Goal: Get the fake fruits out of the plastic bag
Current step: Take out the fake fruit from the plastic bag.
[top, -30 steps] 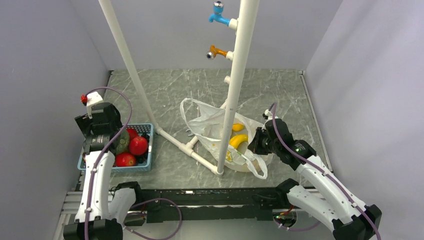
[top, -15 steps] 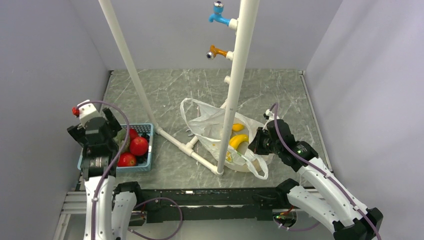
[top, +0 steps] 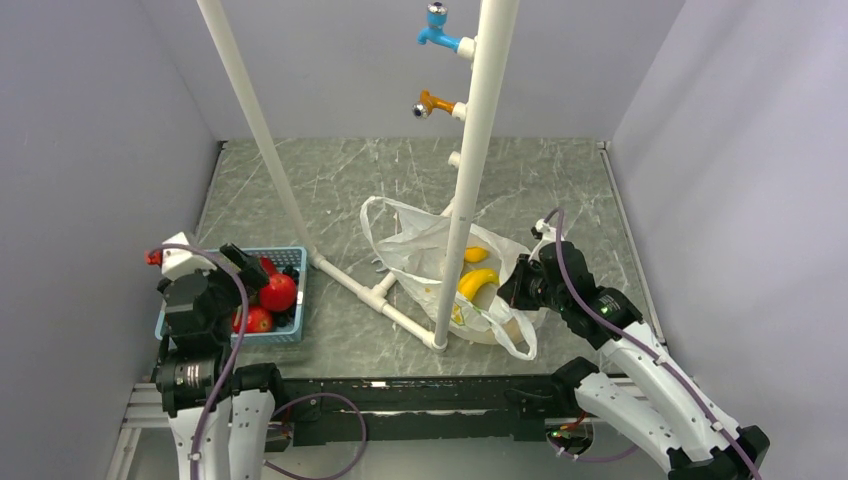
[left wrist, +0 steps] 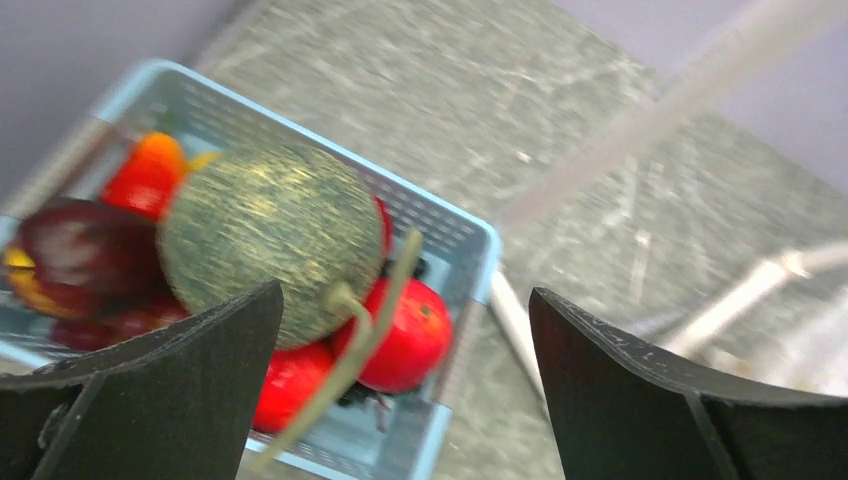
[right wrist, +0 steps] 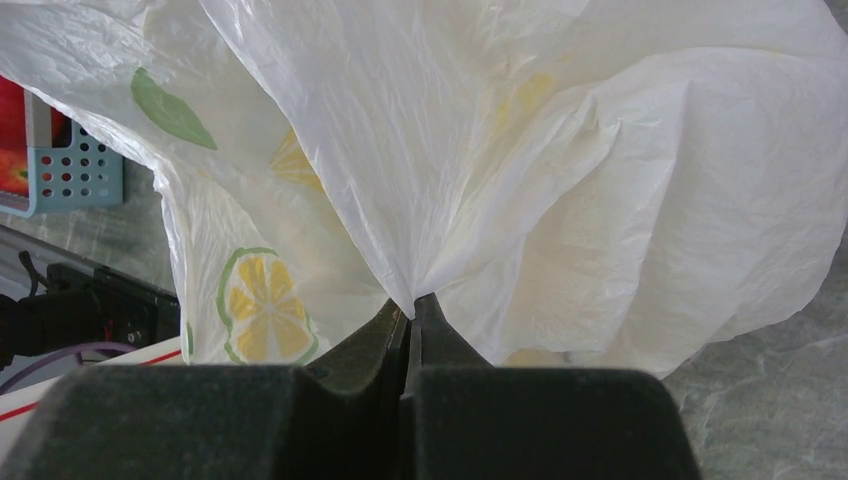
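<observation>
The plastic bag (top: 425, 262) lies crumpled at mid-table around the foot of a white post, with a yellow banana and a rounder orange-yellow fruit showing in its mouth. My right gripper (top: 512, 284) is shut on a pinched fold of the bag (right wrist: 500, 150) at its right side; the fingertips (right wrist: 410, 305) meet on the film. My left gripper (left wrist: 405, 295) hangs open and holds nothing, above the near side of the blue basket (left wrist: 450, 225). In that basket lie a green melon (left wrist: 270, 240), red apples (left wrist: 405, 335), a dark purple fruit (left wrist: 85, 255) and an orange piece (left wrist: 150, 170).
A white pipe frame stands mid-table: a slanted post (top: 255, 120), an upright post (top: 470, 170) carrying blue (top: 437, 28) and orange (top: 435, 103) taps, and a base pipe (top: 375, 297) along the table. The basket (top: 290, 335) sits by the left wall. Grey walls close in on three sides.
My left gripper opened a little wider and drew back toward the near edge, still over the basket, leaving the melon among the fruits. The right gripper kept its hold on the bag.
</observation>
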Controlling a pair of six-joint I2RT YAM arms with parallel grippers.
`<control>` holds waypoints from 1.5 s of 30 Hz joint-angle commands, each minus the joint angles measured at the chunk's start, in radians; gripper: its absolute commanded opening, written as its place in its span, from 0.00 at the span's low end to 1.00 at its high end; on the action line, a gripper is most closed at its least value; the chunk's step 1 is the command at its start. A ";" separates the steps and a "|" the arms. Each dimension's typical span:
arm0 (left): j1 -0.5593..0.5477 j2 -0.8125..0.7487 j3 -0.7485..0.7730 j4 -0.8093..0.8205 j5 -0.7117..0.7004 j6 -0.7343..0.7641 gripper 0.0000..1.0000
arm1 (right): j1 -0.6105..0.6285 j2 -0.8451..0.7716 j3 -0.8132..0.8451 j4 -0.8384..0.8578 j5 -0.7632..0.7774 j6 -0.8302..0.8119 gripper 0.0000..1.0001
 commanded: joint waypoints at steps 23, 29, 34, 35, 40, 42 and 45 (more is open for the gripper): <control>-0.690 0.039 -0.262 0.575 0.259 -0.472 0.73 | -0.001 -0.031 -0.015 0.102 -0.113 -0.074 0.00; -0.808 0.385 -0.138 0.702 0.367 -0.427 0.70 | -0.001 -0.023 -0.015 0.108 -0.139 -0.078 0.00; -0.955 0.571 -0.012 0.742 0.241 -0.344 0.66 | 0.000 -0.040 -0.029 0.137 -0.228 -0.092 0.00; -0.960 0.612 0.002 0.761 0.250 -0.343 0.64 | 0.000 -0.045 -0.034 0.147 -0.254 -0.093 0.00; -0.968 0.797 0.042 0.816 0.284 -0.338 0.59 | 0.000 -0.087 -0.083 0.193 -0.340 -0.050 0.00; -0.969 0.868 0.055 0.830 0.302 -0.340 0.58 | 0.000 -0.094 -0.109 0.185 -0.342 -0.006 0.00; -0.977 0.971 0.060 0.886 0.331 -0.358 0.55 | 0.000 -0.107 -0.159 0.163 -0.356 0.062 0.00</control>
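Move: The banana I go for lies in the open bag, some 47 cm to the right of my left hand, 4 cm ahead and about 20 cm lower; a yellow fruit sits 6 cm farther out beyond the banana. The foot of the white post is about 39 cm to my left hand's right and 9 cm back; the basket's middle is 8 cm to its left, well below. From my right hand the banana lies about 5 cm ahead, 5 cm left and 12 cm down. I swing my empty left hand about 37 cm right, away from the basket to the bag's mouth, dipping and rising on the way, then sinking and reaching slightly forward at the end. The wrist turns some 65 degrees clockwise, its left side dropping, while the fingers narrow to about half open. My right hand keeps its pinch on the bag's rim and draws it about 4 cm left, then 3 cm back. ##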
